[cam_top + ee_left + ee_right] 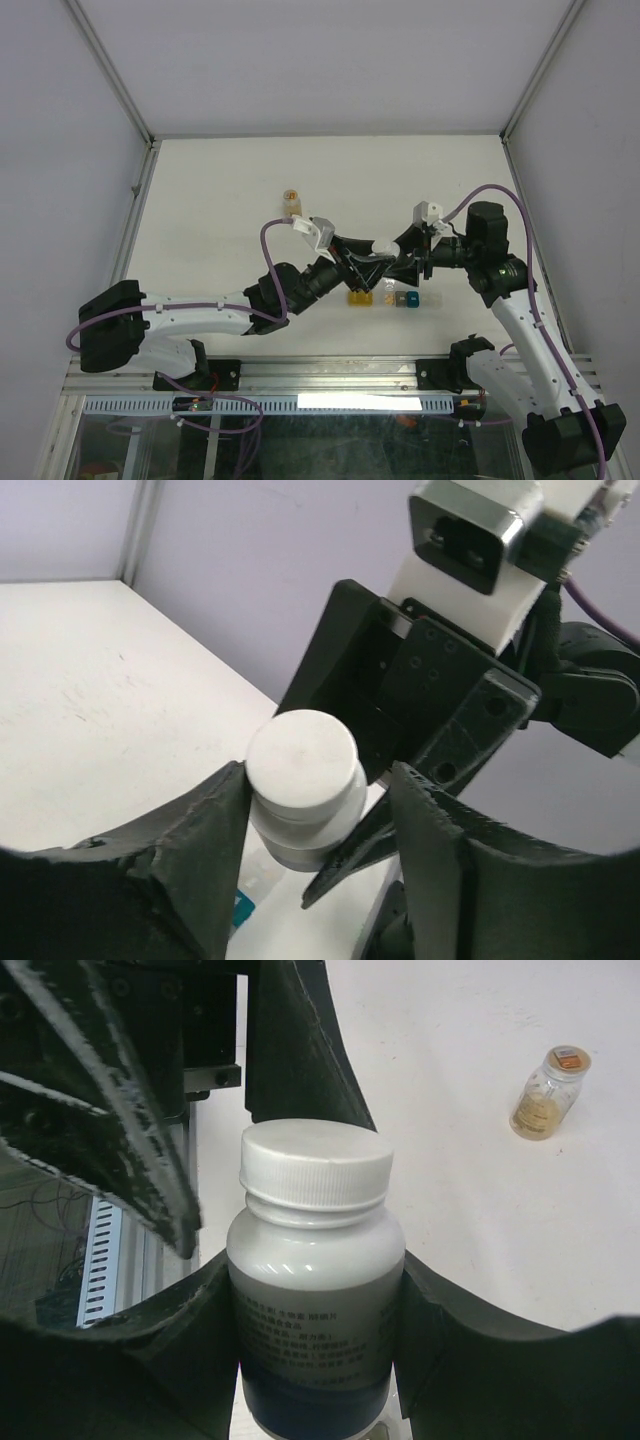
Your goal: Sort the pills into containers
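A white pill bottle (pixel 315 1260) with a white screw cap (pixel 302 757) is held above the table, my right gripper (pixel 315 1268) shut on its labelled body. My left gripper (pixel 318 780) stands around the cap: its left finger (pixel 215 820) touches the cap, while a gap shows between the cap and the right finger (pixel 420 820). In the top view the two grippers meet at the bottle (pixel 383 245). Just below them the containers (pixel 384 297) lie in a short strip: yellow (pixel 360 297), clear, and blue-teal (pixel 407 298). No loose pills are visible.
A small amber bottle (pixel 291 200) stands on the white table (pixel 220 210) behind the left arm, also visible in the right wrist view as the amber bottle (pixel 548 1093). Grey walls enclose the table on three sides; a metal rail (pixel 330 372) runs along the near edge.
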Controlling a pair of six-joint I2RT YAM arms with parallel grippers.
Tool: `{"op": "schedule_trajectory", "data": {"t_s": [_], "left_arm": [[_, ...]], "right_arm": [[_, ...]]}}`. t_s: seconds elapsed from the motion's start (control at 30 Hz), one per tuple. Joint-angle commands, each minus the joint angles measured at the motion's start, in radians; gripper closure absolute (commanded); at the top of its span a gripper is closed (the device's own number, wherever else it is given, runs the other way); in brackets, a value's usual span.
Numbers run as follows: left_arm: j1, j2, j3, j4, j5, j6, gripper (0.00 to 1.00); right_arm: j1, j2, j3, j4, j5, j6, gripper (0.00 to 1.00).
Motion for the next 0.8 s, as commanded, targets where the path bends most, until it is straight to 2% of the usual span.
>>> {"op": "schedule_trajectory", "data": {"t_s": [0.0,0.23,0.47,0.6,0.77], "left_arm": [[-0.027,-0.034,0.005,-0.053,0.065,0.002,0.36],[-0.027,-0.088,-0.017,-0.105,0.042,0.002,0.11],[-0.025,-0.220,-0.091,-0.175,0.019,0.020,0.03],[0.006,-0.312,-0.081,-0.229,0.183,0.071,0.01],[0.183,-0.310,0.030,-0.372,0.520,0.013,0.01]], "right_arm": [[-0.008,0.002,0.014,0.070,-0.002,0.022,1.00],[-0.008,0.002,0.014,0.066,-0.009,0.018,1.00],[-0.008,0.002,0.013,0.052,-0.034,-0.004,1.00],[-0.008,0.010,0.016,0.030,-0.083,-0.035,1.00],[-0.008,0.021,0.019,-0.005,-0.163,-0.071,1.00]]}}
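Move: The left fingers are already loosening around the white bottle's cap, which sits at their tips, about 1 cm ahead, 2 cm to the right and 1 cm above the left hand point. Roughly 24 cm below that hand and level with it fore and aft lie the yellow-capped container, some 3 cm to its right, and the teal-capped container, about 13 cm to its right. From the right hand, which grips the bottle's body, the cap is about 1 cm ahead, 3 cm left and 4 cm up. The left hand spreads its half-open fingers to full width and comes free of the white cap, first easing back and dipping nearly 2 cm, then swinging left and rising, so that it ends about 5 cm left, 3 cm back and a little higher, the wrist turned some 10 degrees, mostly clockwise. The right hand stays practically in place with its opening unchanged, keeping its grip on the bottle body so the cap still faces up and towards the left hand. ##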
